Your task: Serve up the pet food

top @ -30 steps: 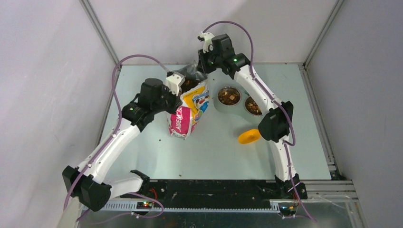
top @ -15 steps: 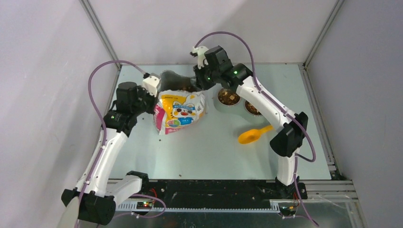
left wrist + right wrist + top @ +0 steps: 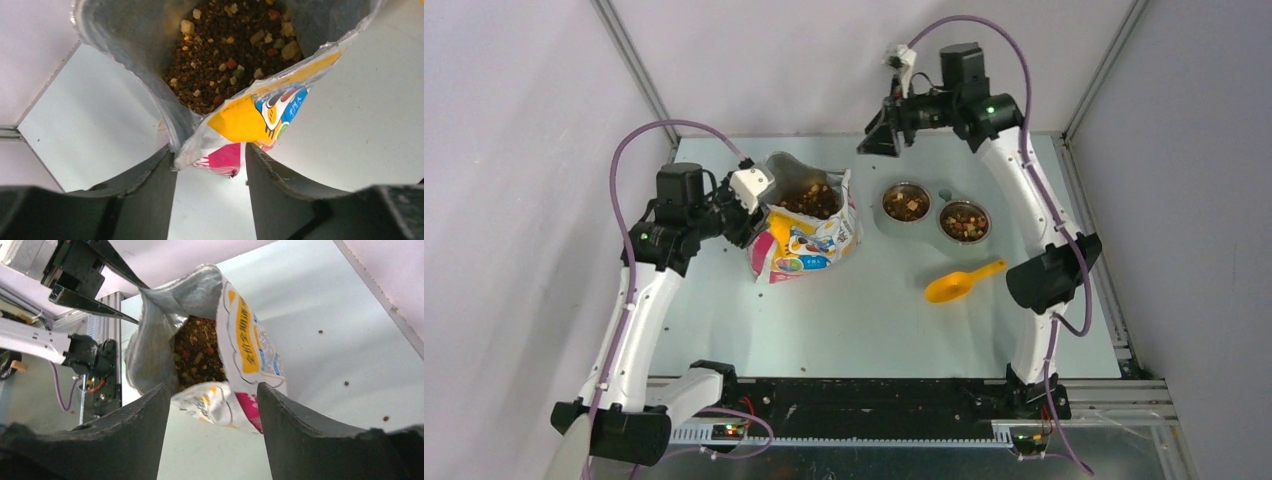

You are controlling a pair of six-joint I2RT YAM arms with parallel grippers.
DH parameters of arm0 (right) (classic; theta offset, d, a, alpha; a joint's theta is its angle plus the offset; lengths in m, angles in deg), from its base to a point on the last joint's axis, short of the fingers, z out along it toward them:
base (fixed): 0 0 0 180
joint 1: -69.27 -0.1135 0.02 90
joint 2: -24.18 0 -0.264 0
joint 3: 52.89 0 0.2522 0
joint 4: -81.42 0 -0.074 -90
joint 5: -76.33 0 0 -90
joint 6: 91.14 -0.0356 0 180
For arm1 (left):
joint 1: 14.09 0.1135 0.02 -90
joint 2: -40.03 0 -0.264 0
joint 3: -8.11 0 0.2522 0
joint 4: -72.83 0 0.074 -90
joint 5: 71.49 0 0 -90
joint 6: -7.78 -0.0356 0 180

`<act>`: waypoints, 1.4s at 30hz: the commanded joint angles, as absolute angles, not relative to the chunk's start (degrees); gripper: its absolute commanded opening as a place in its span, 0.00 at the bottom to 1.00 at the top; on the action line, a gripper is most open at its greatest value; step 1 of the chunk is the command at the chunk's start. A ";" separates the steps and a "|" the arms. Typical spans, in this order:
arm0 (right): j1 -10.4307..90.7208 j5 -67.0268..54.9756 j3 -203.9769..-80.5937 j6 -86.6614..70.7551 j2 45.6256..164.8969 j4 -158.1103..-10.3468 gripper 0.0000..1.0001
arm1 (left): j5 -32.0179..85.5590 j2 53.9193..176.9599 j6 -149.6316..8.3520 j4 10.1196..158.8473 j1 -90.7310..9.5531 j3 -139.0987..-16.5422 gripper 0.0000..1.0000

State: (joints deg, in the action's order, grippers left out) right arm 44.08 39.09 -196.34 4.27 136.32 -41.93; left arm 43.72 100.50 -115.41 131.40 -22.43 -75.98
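The pet food (image 3: 809,198) shows as dark kibble with tan bits inside the open mouth of the yellow-pink cat bag (image 3: 809,245), which sits on the table left of centre. More pet food fills the two metal bowls (image 3: 907,204) (image 3: 964,222). My left gripper (image 3: 758,212) is open at the bag's left edge. In the left wrist view the bag's corner (image 3: 225,155) lies just beyond the parted left gripper (image 3: 210,165), with kibble (image 3: 235,55) above it. My right gripper (image 3: 880,136) hangs open, high behind the bag. Its wrist view shows the bag (image 3: 250,345) past the open right gripper (image 3: 212,400).
A yellow scoop (image 3: 959,284) lies on the table in front of the double bowl holder (image 3: 928,226). A few loose pellets (image 3: 346,383) dot the table. Enclosure walls and frame posts (image 3: 639,70) stand close on three sides.
Both grippers have opened and let go of the bag. The right arm has swung up and back to the right. The bag now rests on the table with its mouth wide open.
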 commanded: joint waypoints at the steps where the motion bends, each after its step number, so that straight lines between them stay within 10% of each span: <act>1: 48.53 54.83 -199.61 17.06 140.82 -35.58 0.65 | 47.29 100.43 -121.74 134.85 -21.76 -76.55 0.59; 17: 41.16 47.46 -211.96 40.38 152.81 -24.32 0.60 | 46.67 107.74 -120.15 124.26 -21.76 -77.45 0.53; 27: 41.41 44.35 -209.26 44.27 149.86 -20.15 0.32 | 45.44 106.35 -124.23 127.88 -19.90 -77.94 0.22; 32: 42.48 41.53 -206.21 46.39 146.19 -20.06 0.01 | 46.72 106.34 -125.64 129.51 -16.46 -79.82 0.06; 42: 45.09 42.79 -198.79 44.34 132.69 -18.62 0.00 | 54.93 107.80 -126.43 140.18 -9.65 -89.54 0.00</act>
State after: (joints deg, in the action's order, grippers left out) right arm 42.70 41.10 -198.98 44.42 143.51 -20.51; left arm 51.83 109.35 -124.52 139.69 -13.16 -82.23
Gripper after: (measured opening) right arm 0.013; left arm 0.009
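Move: The left rim corner of the pet food bag sits almost between the left hand's open fingers, about 3 cm ahead, 1 cm right and 2 cm below. The bag's right rim corner is some 10 cm below the right hand, 3 cm left and 1 cm ahead. From the right hand, the left bowl lies 10 cm right and 4 ahead, the right bowl 23 right and level, both about 35 below. The right hand drops about 10 cm, the left edges forward and down; both pinch bag corners, left then drawing leftward. ##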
